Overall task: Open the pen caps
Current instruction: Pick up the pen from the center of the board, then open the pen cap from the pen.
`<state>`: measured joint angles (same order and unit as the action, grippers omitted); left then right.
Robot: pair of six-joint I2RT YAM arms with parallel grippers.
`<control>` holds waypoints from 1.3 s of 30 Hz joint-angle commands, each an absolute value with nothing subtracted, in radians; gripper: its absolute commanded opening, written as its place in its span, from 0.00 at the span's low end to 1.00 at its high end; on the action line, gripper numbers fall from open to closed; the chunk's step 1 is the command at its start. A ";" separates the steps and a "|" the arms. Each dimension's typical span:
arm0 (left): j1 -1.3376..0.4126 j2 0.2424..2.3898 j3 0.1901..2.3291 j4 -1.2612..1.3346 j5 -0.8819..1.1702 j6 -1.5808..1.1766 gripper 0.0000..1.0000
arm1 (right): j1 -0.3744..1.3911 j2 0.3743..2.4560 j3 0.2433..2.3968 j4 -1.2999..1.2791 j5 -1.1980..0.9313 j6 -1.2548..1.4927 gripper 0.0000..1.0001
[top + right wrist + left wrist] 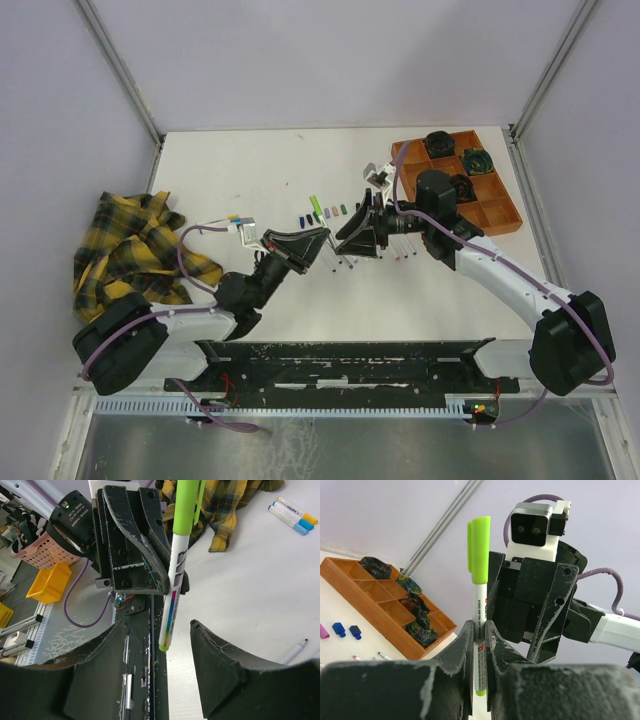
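Observation:
My left gripper (479, 630) is shut on the white barrel of a pen (479, 625), which stands above the table with its lime green cap (480, 547) on. In the right wrist view the same pen (172, 595) hangs between my right gripper's (156, 625) open fingers, its capless end level with the fingertips and touching neither. Seen from the top, the two grippers, left (322, 243) and right (355, 232), meet nose to nose at mid-table. Several loose pen caps (325, 214) lie in a row just behind them; blue ones (346, 630) show in the left wrist view.
An orange tray (505, 215) with dark round objects sits at the back right. A yellow plaid cloth (130, 245) lies at the left. Three capped markers (292, 515) rest near the cloth. Thin uncapped pen barrels (340, 262) lie on the table near the grippers.

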<state>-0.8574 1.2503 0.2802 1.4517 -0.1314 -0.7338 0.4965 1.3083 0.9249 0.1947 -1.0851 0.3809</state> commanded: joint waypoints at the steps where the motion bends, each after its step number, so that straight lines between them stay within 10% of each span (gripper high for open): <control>1: -0.873 1.281 0.318 1.561 -0.169 -0.675 0.03 | 0.514 1.319 0.936 0.224 -1.062 0.375 0.61; 14: -0.904 1.323 0.346 1.577 -0.152 -0.675 0.03 | 0.547 1.351 0.957 0.161 -1.040 0.333 0.42; 21: -0.908 1.326 0.336 1.574 -0.162 -0.670 0.05 | 0.547 1.353 0.978 0.134 -1.051 0.321 0.08; 31: -0.903 1.134 0.364 1.204 -0.215 -0.659 0.56 | 0.544 1.365 1.035 -0.016 -1.061 0.242 0.00; 39: -0.895 0.950 0.502 0.729 -0.269 -0.637 0.66 | 0.544 1.365 1.058 -0.099 -1.036 0.176 0.00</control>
<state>-0.8982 1.0149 0.3931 1.0092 -0.2104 -0.6910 0.5434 1.3678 1.0012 -0.0555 -1.0451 0.2379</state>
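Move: My left hand holds the green pen upright by its barrel, cap up, the pen's middle about 2 cm above the pinch; my right gripper's fingers are some 4 cm to its right, 1 cm farther out and level. From my open right hand the pen's middle is about 4 cm left and 1 cm higher. About 20 cm below my right hand lie the uncapped pens, 12 cm ahead and 5 cm right, and the row of caps, 22 cm ahead and 1 cm left. I bring my right hand down about 2.5 cm and 1 cm left while my left hand eases the pen roughly 1.5 cm right into its open fingers. My right fingers close and pinch the barrel near its lower end; only then does my left hand open, letting go and backing off up about 2.5 cm and a little left. ##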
